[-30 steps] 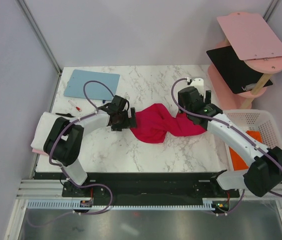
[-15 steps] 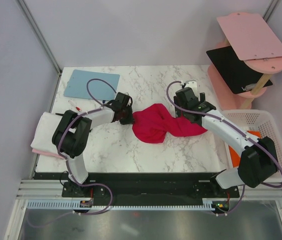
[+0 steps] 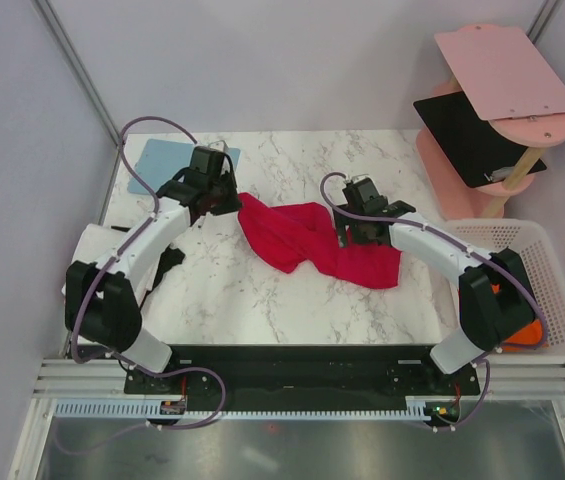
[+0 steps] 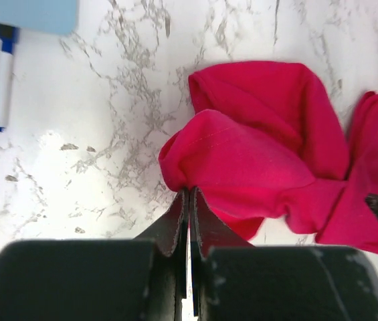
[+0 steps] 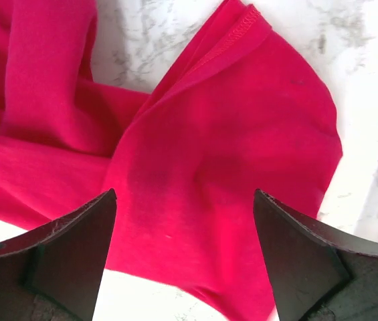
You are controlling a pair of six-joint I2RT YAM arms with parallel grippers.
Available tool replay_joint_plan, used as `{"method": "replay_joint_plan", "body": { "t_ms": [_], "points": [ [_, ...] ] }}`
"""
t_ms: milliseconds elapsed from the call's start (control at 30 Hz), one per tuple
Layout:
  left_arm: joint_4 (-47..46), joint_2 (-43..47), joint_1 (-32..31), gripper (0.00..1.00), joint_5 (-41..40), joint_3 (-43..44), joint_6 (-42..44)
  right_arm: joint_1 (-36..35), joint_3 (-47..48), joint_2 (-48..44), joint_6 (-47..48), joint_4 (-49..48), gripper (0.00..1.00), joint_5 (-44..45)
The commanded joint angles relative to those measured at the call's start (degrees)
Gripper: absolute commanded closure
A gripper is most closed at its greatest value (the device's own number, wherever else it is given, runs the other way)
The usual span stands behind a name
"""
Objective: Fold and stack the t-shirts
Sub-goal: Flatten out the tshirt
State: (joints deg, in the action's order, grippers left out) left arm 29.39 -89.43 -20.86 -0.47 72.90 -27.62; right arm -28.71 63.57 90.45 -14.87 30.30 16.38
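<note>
A crimson red t-shirt (image 3: pixel 297 235) lies crumpled and stretched across the middle of the marble table (image 3: pixel 262 300). My left gripper (image 3: pixel 232 200) is at its back left corner. In the left wrist view the jaws are shut on a fold of the shirt's edge (image 4: pixel 189 190). My right gripper (image 3: pixel 354 232) hangs open over the shirt's right part, its fingertips (image 5: pixel 102 204) wide apart above flat red cloth (image 5: pixel 202 174). A folded white t-shirt (image 3: pixel 87 250) lies at the table's left edge, and an orange t-shirt (image 3: pixel 528 332) lies in the basket.
A light-blue board (image 3: pixel 147 165) lies at the back left, with a blue-and-white marker (image 4: pixel 1 73) near it. A white mesh basket (image 3: pixel 552 260) stands off the table's right side. Pink and black panels (image 3: pixel 492 90) on a stand rise at the back right.
My left gripper shut on the red shirt's left edge and pulled it toward the back left, stretching the cloth. My right gripper moved left and toward the front over the shirt's right part.
</note>
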Motion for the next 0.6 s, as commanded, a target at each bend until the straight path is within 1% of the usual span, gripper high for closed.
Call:
{"method": "replay_joint_plan", "body": {
  "t_ms": [0, 200, 300, 367, 433, 533, 567],
  "points": [
    [6.03, 3.90, 1.26, 0.98, -1.11, 4.00, 4.76, 0.06, 1.38, -0.37, -0.95, -4.11, 0.11, -5.47],
    [8.14, 5.93, 1.79, 0.98, -0.94, 5.76, 5.99, -0.12, 0.41, 2.00, -3.14, -8.42, 0.13, -13.56],
    [9.37, 6.37, 2.40, 0.98, -0.85, 6.72, 6.61, -0.21, 0.68, 5.60, -4.46, -8.33, 0.25, -16.29],
    [9.81, 6.37, 2.76, 0.98, -0.94, 7.25, 6.79, -0.38, 0.33, 7.18, -5.34, -8.51, 0.32, -20.05],
    [10.25, 6.37, 3.02, 0.98, -0.94, 7.34, 7.05, -1.17, -0.29, 7.28, -6.22, -8.42, 0.34, -20.34],
    [10.34, 6.37, 3.20, 0.98, -0.85, 6.90, 7.14, -2.66, -1.16, 6.32, -7.19, -7.54, 0.39, -19.11],
    [10.25, 6.37, 3.20, 0.98, -0.76, 6.64, 7.14, -2.93, -1.43, 6.23, -7.45, -7.54, 0.44, -19.02]
  ]
}}
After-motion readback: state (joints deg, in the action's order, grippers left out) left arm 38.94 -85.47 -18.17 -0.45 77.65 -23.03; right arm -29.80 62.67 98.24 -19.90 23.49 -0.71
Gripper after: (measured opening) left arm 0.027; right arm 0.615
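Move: The right hand, open above the red t-shirt, heads for the ridge where its folds meet, about 7 cm to its left, level fore and aft and some 7 cm lower. The shirt's far bulge lies roughly 10 cm left and 8 cm ahead, 8 cm below it. The left hand already pinches the raised corner; from it that ridge is some 22 cm right, 6 cm back and 14 cm down, and the marker pen 9 cm left, 2 cm ahead, 15 cm below. The right hand sweeps about 6 cm to its left across the shirt, first level and then, over the second half, dropping some 4 to 5 cm onto the ridge of folds, its left side rolling up about 15 degrees and its fingers tipping steeper while they narrow from nearly wide open to a bit over half; they come close about the ridge, but contact can't be made out. Meanwhile the left hand, still shut on the shirt's corner, rises about 3 cm at once and then eases a further couple of centimetres to its left and slightly back, drawing the corner away from the right hand. ##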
